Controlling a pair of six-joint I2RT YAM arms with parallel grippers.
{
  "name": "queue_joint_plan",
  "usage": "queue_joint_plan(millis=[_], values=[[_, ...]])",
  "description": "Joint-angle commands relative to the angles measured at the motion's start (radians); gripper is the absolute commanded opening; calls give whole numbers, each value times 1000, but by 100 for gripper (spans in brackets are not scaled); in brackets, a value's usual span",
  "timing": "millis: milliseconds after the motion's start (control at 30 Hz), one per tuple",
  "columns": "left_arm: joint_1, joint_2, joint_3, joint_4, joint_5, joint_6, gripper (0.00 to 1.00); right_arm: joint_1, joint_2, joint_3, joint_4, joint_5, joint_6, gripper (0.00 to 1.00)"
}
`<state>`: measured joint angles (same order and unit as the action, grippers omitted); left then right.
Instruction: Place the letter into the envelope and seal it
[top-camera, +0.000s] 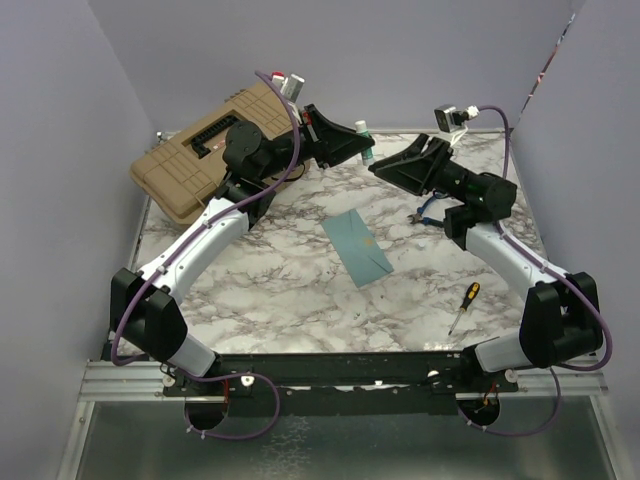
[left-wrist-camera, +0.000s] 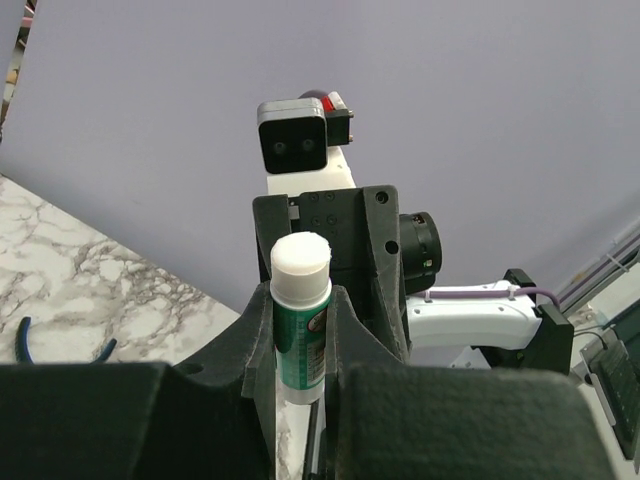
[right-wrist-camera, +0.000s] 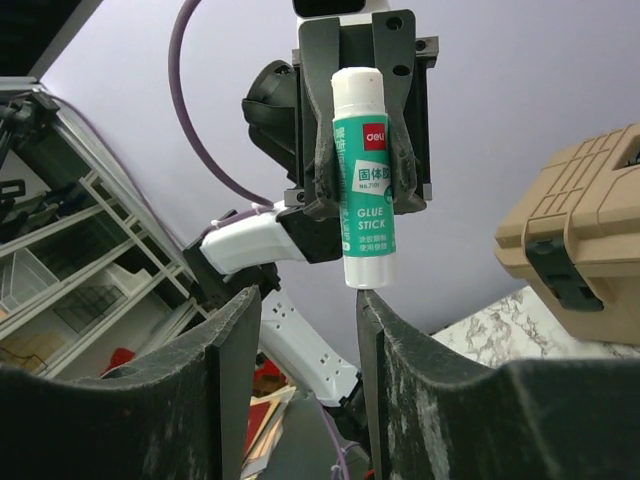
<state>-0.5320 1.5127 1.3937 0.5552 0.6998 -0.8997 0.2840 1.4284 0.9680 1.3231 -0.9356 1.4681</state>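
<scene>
The teal envelope (top-camera: 356, 249) lies flat on the marble table (top-camera: 270, 280), between the two arms. The letter is out of view. My left gripper (top-camera: 360, 143) is raised over the back of the table and shut on a green and white glue stick (left-wrist-camera: 300, 320), whose white cap end sticks out past the fingers. My right gripper (top-camera: 388, 166) faces it at about the same height. In the right wrist view the right gripper (right-wrist-camera: 310, 300) is open with nothing between its fingers, and the glue stick's (right-wrist-camera: 364, 180) lower end sits just above its right fingertip (right-wrist-camera: 372, 305).
A tan toolbox (top-camera: 200, 150) stands at the back left corner. A yellow-handled screwdriver (top-camera: 463, 305) lies at the front right. Blue-handled pliers (top-camera: 430, 210) lie under the right arm. Grey walls close in the table on three sides.
</scene>
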Motion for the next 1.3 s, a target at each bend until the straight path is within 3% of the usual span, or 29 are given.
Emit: queue_joint_plan(millis=[0,233,367,500,600,767,1000,1100,1200,1267], values=[[-3,-21,-10,30,17,-24,0,8,-5,40,4,-35,-12,43],[-5,-21,-14,38,20,-28,0,17,-25,60,-166,-12,-135,38],[-5,-24,-15,41,15,-29,0,17,-27,59,-232,2,-175,51],[-6,-26,-24,43,15,-31,0,16,-28,70,-232,9,-184,52],[-5,-25,-29,46,15,-33,0,18,-20,89,-220,0,-179,45],[-5,-25,-34,52,15,-37,0,25,-5,103,-202,-4,-171,43],[-6,-34,-42,55,-29,-40,0,43,-9,108,-246,-23,-221,26],[-5,-42,-54,54,-65,-48,0,49,-16,111,-289,-29,-266,13],[-5,-54,-77,26,-134,-53,0,53,-36,135,-472,-24,-427,1],[-6,-59,-88,-19,-183,-46,0,68,-56,200,-792,26,-694,1]])
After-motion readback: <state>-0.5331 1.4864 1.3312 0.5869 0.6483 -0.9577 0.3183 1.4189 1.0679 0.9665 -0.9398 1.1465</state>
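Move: The left gripper already holds the capped glue stick upright between its pads, about at the hand point. From the right gripper the stick's middle lies some 3 cm ahead, 2 cm left and 2 cm higher, with its lower end closest. On the table about 40 cm below the right hand, the envelope lies roughly 3 cm ahead and 3 cm left, the pliers about 12 cm ahead and 16 cm right. Keep the left gripper nearly still, its pads shut on the glue stick. Bring the half-open right gripper about 3 cm forward and left to the stick's lower end, dipping a centimetre or so and coming back up on the way, letting the fingers widen a little midway. Then close them fully to pinch the bottom end, sinking about 1 cm and turning the wrist some 10 degrees. ##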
